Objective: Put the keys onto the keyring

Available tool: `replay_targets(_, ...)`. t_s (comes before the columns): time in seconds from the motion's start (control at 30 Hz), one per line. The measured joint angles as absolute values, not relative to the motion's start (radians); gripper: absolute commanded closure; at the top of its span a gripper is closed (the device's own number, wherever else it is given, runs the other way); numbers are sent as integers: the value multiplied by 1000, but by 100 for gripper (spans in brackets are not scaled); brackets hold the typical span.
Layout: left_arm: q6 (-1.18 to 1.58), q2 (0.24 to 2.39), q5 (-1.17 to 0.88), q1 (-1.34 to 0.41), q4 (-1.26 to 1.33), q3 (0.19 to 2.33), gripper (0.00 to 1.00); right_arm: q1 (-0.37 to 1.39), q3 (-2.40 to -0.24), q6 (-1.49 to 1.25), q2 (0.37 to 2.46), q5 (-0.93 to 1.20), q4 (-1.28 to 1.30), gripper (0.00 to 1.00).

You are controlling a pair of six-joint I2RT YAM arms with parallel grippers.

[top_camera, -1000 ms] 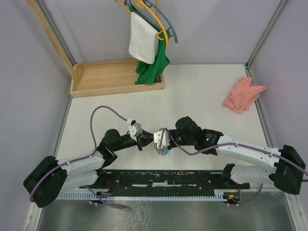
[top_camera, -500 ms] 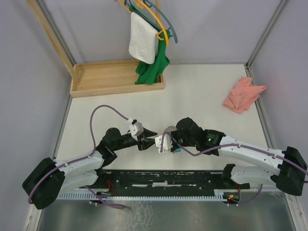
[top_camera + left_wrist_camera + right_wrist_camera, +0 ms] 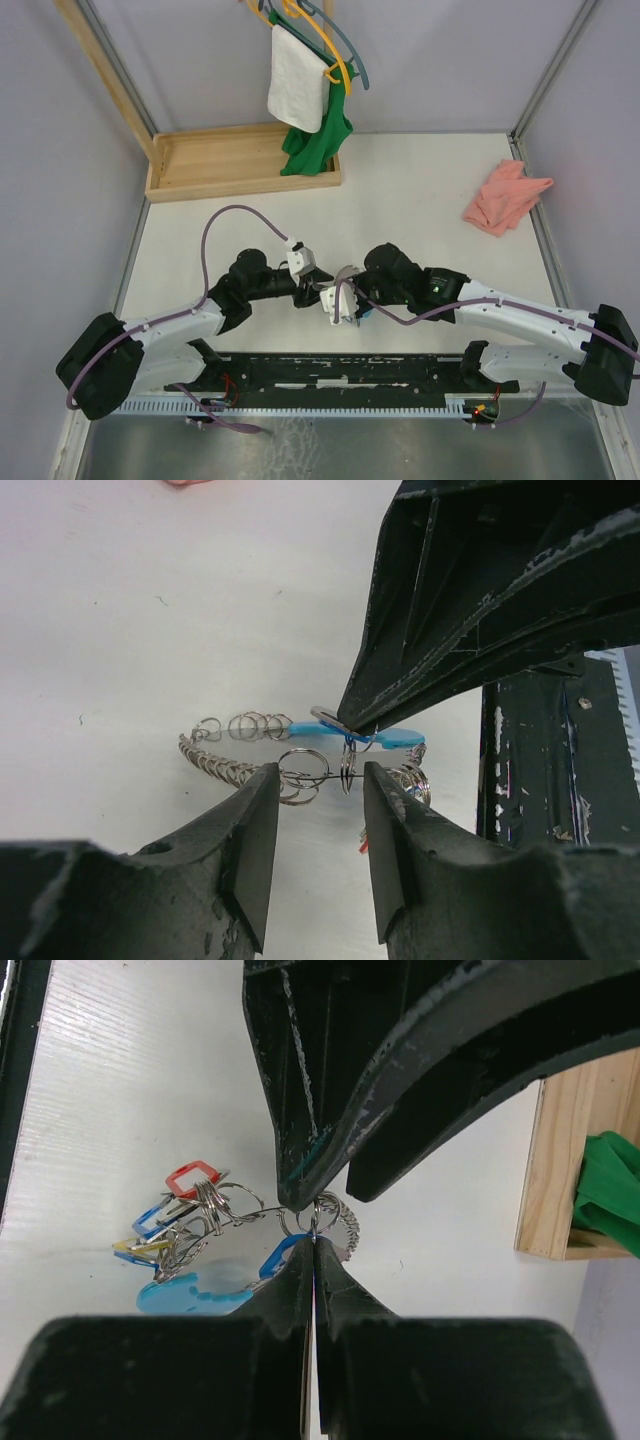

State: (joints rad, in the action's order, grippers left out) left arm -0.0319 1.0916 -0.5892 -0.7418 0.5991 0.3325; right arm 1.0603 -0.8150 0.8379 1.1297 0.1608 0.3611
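Note:
My right gripper [image 3: 313,1240] is shut on a small ring of the keyring [image 3: 316,1218] and holds it well above the table. A wire loop leads left to a bunch of rings with the keys: a red-headed key [image 3: 192,1178] and a blue-headed key [image 3: 150,1222]. A light blue tag [image 3: 195,1295] lies under them. My left gripper [image 3: 320,780] is open, its fingers on either side of the metal rings [image 3: 303,770] without touching them. In the top view the left gripper [image 3: 316,290] and right gripper [image 3: 338,306] meet tip to tip near the front edge.
A wooden tray [image 3: 240,160] stands at the back left, with a white towel [image 3: 298,85] and a green garment [image 3: 318,140] hanging over it. A pink cloth [image 3: 505,195] lies at the back right. A black rail [image 3: 340,372] runs along the near edge.
My left gripper has opened and barely moved, still near the right gripper's tip. The right gripper stayed shut and shifted slightly with the rings.

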Motion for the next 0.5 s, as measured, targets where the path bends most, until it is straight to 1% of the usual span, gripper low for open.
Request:
replay_targets(0.13,-56,1126,-623,-742,566,364,66,1061,-815,846,1130,167,369,99)
replay_targets(0.23,-70,1143,-654,-742,552,376,70,1061,-815,852,1130,171,375,99)
replay_targets(0.27,-73,1148,-662,-742,546,379,73,1062,-815,854,1130,172,375,99)
replay_targets(0.3,-74,1152,-668,-742,544,383,79,1063,-815,855,1130,174,376,99)
replay_targets(0.37,-75,1154,-683,-742,535,387,94,1065,-815,855,1130,175,379,99)
replay_targets(0.4,-76,1154,-688,-742,530,388,97,1065,-815,855,1130,175,379,99)
replay_targets(0.5,-76,1157,-701,-742,524,389,97,1066,-815,855,1129,175,382,99)
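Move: Just off the left hand's open fingertips stands the small upright ring at the right hand's closed tips: some 2 cm to the left hand's right, 1 cm back and 1 cm below, and from the right hand about 1 cm to its left and 1 cm below, level fore and aft. Counted from the left hand, the light-blue clip hangs about 5 cm back, 7 cm right and 5 cm lower; the coloured keys about 6 cm back, 2 cm right and 5 cm lower. Closing from about half open to nearly shut, the left fingers come in on the small ring and pinch it right beside the right fingertips, the hand easing about 1 cm back, 1 cm right and 1 cm down while turning some 5 degrees clockwise. The right hand holds its place, drifting back barely half a centimetre, and keeps its closed grip on the ring and blue key. ##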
